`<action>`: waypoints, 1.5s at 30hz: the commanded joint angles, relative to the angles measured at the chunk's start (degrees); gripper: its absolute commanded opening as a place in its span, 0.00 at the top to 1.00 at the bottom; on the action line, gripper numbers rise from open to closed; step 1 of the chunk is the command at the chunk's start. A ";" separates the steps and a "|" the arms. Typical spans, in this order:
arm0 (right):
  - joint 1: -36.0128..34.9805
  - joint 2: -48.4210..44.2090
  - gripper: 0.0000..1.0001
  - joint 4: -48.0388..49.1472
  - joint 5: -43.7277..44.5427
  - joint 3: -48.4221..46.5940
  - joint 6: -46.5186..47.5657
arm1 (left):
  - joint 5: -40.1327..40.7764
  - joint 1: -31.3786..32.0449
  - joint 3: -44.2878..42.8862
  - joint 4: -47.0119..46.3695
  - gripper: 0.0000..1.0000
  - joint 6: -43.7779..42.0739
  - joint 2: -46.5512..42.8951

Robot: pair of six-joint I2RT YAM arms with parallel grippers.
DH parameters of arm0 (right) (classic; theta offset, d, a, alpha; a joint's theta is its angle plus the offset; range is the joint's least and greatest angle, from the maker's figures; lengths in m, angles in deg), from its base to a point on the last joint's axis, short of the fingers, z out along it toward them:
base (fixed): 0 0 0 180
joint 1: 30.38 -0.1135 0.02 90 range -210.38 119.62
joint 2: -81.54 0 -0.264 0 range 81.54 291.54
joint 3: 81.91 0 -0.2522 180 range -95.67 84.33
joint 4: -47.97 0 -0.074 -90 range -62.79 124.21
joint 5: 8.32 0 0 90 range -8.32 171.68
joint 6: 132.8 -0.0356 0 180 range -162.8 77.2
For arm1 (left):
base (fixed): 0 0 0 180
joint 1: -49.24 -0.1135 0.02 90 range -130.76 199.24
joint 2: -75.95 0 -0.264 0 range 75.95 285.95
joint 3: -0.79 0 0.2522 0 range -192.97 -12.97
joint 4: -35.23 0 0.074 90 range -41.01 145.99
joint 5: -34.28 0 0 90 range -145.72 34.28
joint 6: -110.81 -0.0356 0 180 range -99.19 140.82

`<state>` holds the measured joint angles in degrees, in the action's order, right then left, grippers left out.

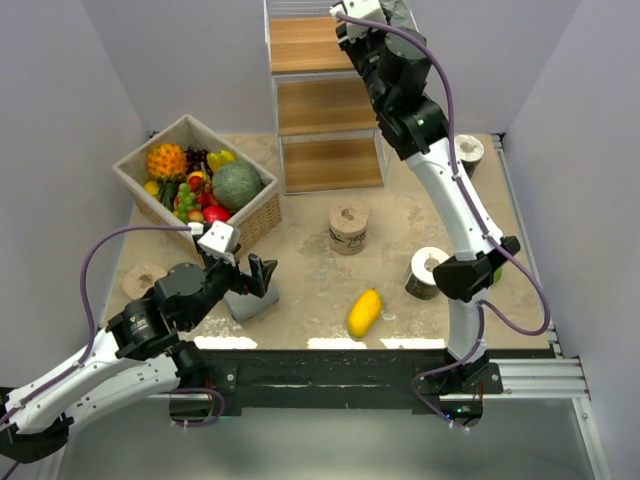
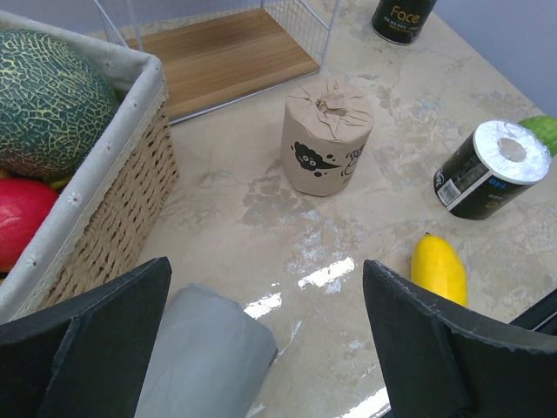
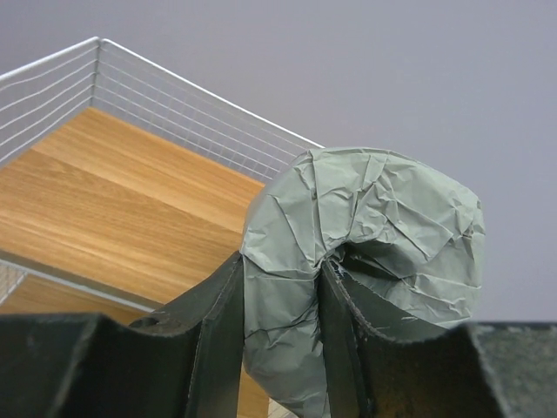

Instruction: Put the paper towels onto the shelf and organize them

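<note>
The shelf (image 1: 325, 105) stands at the back. My right gripper (image 3: 280, 270) is shut on the wall of a grey paper towel roll (image 3: 374, 218), one finger inside its core, above the shelf's top board (image 3: 130, 200). My left gripper (image 2: 265, 266) is held open well above the table. A second grey roll (image 2: 204, 357) lies on its side below it. A tan printed roll (image 2: 326, 135) stands mid-table, and another tan roll (image 1: 143, 280) sits at the left. Two dark rolls with pale tops (image 1: 428, 272) (image 1: 466, 153) are on the right.
A wicker basket (image 1: 262, 215) full of fruit sits at the back left, close to my left gripper. A yellow mango (image 1: 364, 312) lies near the front edge. White wire rails (image 3: 174, 96) edge the top tier. My right arm (image 1: 405, 90) stretches up alongside the shelf's right side.
</note>
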<state>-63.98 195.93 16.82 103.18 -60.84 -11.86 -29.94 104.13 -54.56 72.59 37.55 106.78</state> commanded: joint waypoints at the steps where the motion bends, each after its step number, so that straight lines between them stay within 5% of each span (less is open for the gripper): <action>1: 1.17 0.66 0.61 4.91 -1.89 -3.63 -1.05 | 0.32 0.30 0.01 -2.06 0.03 -0.82 -0.07; 8: 2.93 1.98 0.58 6.31 -3.48 -4.34 -2.55 | 0.41 0.30 0.10 -1.97 0.03 -0.82 0.20; 19: 6.00 3.56 0.36 9.74 -8.22 -7.06 -6.33 | 0.50 0.30 0.10 -1.97 0.03 -0.91 0.64; 35: 6.71 2.78 0.25 10.62 -10.33 -7.86 -7.82 | 0.85 0.30 0.10 -1.89 0.03 -0.82 0.55; 41: 6.19 -3.19 0.25 5.88 -9.81 -1.98 -14.75 | 1.73 0.30 0.01 -1.54 0.03 -0.30 0.55; 45: 1.63 -16.07 0.27 3.59 -8.05 14.92 -22.93 | 3.48 0.30 -0.25 -1.10 0.03 1.02 0.55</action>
<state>-58.28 193.50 21.28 94.02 -57.08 -25.69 -29.37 104.13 -54.56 72.61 37.68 107.33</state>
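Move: The right hand, up at top-shelf height, still pinches the grey paper towel roll by one edge. The roll's middle is about 4 cm ahead and 4 cm to the right, roughly level with the hand. Its spot on the right part of the top shelf lies some 8 cm ahead, 3 cm right and 5 cm below. The shelf's right rail is about 8 cm ahead and 8 cm right. From the left hand that spot is roughly 36 cm ahead, 23 cm right and 24 cm above. The right fingers let go of the grey roll's edge: the hand first eases about 3 cm forward over the top shelf, dipping slightly. It then opens steadily while climbing some 5 cm and drifting a little right, fingertips tilting up. Last, with fingers wide, it starts back and down off the roll by about 2 cm. ##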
